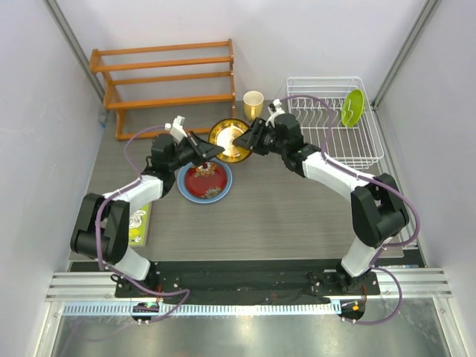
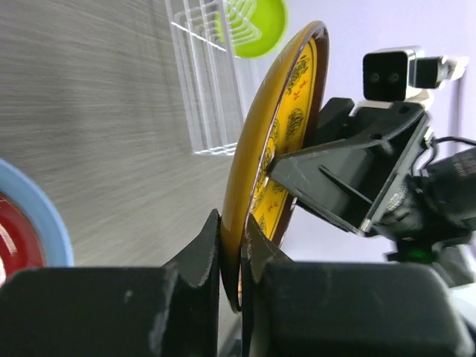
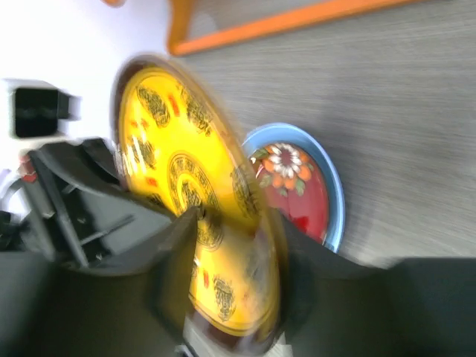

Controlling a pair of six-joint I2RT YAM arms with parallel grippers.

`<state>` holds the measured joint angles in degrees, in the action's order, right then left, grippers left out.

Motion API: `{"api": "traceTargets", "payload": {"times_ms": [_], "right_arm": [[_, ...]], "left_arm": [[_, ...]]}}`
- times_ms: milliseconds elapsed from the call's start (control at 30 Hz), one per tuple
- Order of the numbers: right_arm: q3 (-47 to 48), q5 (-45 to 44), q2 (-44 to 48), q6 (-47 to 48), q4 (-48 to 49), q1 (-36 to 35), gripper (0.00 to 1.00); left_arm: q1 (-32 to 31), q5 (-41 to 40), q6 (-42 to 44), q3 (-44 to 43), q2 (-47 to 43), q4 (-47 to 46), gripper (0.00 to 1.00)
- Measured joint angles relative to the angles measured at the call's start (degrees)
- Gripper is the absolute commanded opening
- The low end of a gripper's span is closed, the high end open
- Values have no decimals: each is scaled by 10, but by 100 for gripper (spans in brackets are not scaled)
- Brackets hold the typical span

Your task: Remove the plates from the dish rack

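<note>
The yellow-brown patterned plate (image 1: 230, 141) (image 2: 256, 171) (image 3: 186, 178) is held tilted, face up, above the table, between both arms. My left gripper (image 1: 216, 151) (image 2: 232, 223) is shut on its left rim. My right gripper (image 1: 249, 141) (image 3: 234, 223) straddles the opposite rim with its fingers spread; that view is blurred. The red patterned plate (image 1: 204, 181) (image 3: 297, 186) lies inside the light blue plate (image 1: 223, 195) (image 3: 335, 201) on the table, just below my left gripper. The lime green plate (image 1: 352, 108) (image 2: 260, 26) stands upright in the white wire dish rack (image 1: 327, 141) at the back right.
An orange wooden shelf rack (image 1: 167, 82) stands at the back left. A yellow cup (image 1: 253, 103) sits just behind the held plate, beside the dish rack. A green-yellow flat item (image 1: 139, 223) lies by the left arm. Walls close in both sides.
</note>
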<state>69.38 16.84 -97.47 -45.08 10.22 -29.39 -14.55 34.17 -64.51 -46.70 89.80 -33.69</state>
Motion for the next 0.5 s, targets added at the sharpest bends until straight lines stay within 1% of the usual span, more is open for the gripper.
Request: {"api": "traceTargets", "payload": {"times_ms": [133,233,367,500], "right_arm": [[0,-31,2,34,-42,-9,63],[0,-63,7,66,-92,-7,63],[-3,-89,38,94,-129,21,63],[-17,-102,75,110,-137,63,64]], "left_arm": [[-11,-54,81,-11,-31,97,0],[-10,-115,140,-20,-56,194,0],[7,-180,190,-20,-74,297,0],[17,-215,217,-19,-76,358,0]]}}
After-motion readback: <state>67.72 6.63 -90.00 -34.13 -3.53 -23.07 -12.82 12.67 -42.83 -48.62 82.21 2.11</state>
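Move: The left hand grips the near-left rim of the yellow plate, and the red plate on the blue plate, where it is headed, lies some 18 cm below, about 6 cm to the left and 4 cm back. The mug stands around 23 cm ahead and 12 cm right of that hand, the wooden rack about 20 cm ahead and 17 cm left. For the right hand, the green plate is roughly 36 cm right, 17 cm ahead and 10 cm lower, in the dish rack, whose middle is some 32 cm right and 16 cm ahead. With the yellow plate still pinched by its rim, the left hand swings left and down about equally, some 8 cm each, towards the red and blue plates, tipping its fingers about 30 degrees downward and turning slightly counter-clockwise so the plate comes over the stack. The right hand, its fingers already part open, opens them farther and comes free of the plate, first dipping about 3 cm, then drawing off to the right towards the dish rack and regaining most of that height. ##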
